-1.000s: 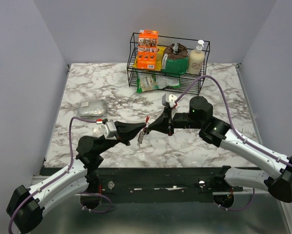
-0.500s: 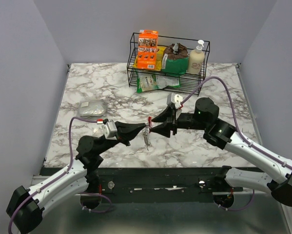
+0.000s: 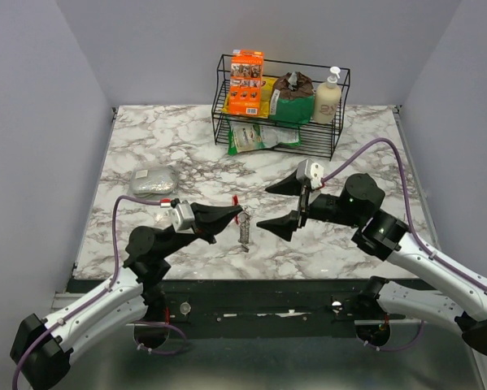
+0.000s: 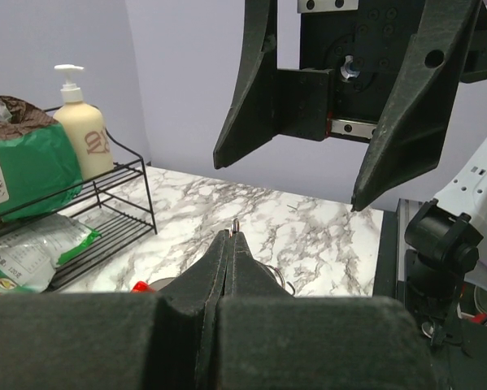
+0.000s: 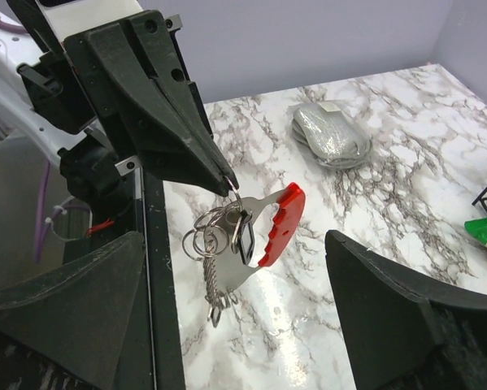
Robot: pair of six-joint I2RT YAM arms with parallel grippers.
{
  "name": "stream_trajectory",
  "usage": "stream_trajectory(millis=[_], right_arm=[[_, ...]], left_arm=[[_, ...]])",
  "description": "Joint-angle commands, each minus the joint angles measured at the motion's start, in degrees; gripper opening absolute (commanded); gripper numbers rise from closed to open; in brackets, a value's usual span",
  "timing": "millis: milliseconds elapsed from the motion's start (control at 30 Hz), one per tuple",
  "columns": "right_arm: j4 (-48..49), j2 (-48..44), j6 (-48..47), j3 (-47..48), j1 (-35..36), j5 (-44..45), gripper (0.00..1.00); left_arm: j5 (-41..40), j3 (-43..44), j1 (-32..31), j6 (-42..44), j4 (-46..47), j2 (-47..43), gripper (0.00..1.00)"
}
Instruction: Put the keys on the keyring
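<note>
My left gripper [image 3: 241, 212] is shut on the top of the keyring [image 5: 204, 236], pinching a wire loop that just peeks past its tips [image 4: 236, 226]. From the ring hang the slim silver keys [image 5: 217, 284], a small dark fob [image 5: 245, 236] and a flat silver piece with a red grip [image 5: 280, 221]. The bunch [image 3: 245, 231] dangles well above the marble table [image 3: 186, 162]. My right gripper [image 3: 265, 206] stands wide open just right of the bunch, holding nothing; its fingers [image 4: 245, 89] face the left gripper.
A black wire rack [image 3: 280, 106] at the back holds an orange box [image 3: 246, 81], a green bag [image 3: 292, 101] and a soap bottle [image 3: 328, 96], with a green packet [image 3: 255, 136] underneath. A grey pouch [image 3: 154, 180] lies at the left.
My right gripper has opened wide, let go of the bunch and drawn back to the right. The bunch now hangs from the left gripper alone.
</note>
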Motion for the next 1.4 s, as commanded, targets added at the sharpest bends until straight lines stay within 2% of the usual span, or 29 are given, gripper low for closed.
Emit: stream_trajectory(millis=[0, 333, 667, 900, 1133, 1367], right_arm=[[2.13, 0.00, 0.42, -1.09, 0.00, 1.53, 1.00], [2.31, 0.27, 0.69, -2.23, 0.00, 1.62, 1.00], [2.31, 0.44, 2.45, -3.47, 0.00, 1.53, 1.00], [2.31, -0.26, 2.62, -4.17, 0.00, 1.97, 1.00], [1.70, -1.75, 2.62, -5.05, 0.00, 2.93, 1.00], [-1.29, -5.09, 2.97, -5.40, 0.00, 10.75, 1.00]], left_arm=[[-0.79, 1.84, -0.23, 1.00, 0.16, -1.35, 0.00], [-2.29, 2.81, -0.23, 3.37, -5.90, -1.18, 0.00], [-2.02, 3.24, -0.23, 4.34, -6.52, 3.65, 0.00], [-3.34, 4.12, -0.32, 4.43, -1.43, 10.06, 0.00], [-3.52, 10.00, -0.32, 6.01, 4.97, 22.00, 0.00], [-3.17, 14.75, -0.23, 6.28, 13.07, 31.50, 0.00]])
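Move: The left hand still pinches the keyring, and the space between the right hand's wide-open fingers lies about 7 cm to its right, level with it front to back and in height. From the right hand, the keyring is some 7 cm left, with no clear offset ahead or in height. The keys dangle roughly 5 cm straight below the keyring; the red-edged plate hangs about 3 cm below it and 3 cm farther out. Left dips the keyring 6 cm, then swings forward-right towards the right hand's front finger; right sinks 3 cm. ##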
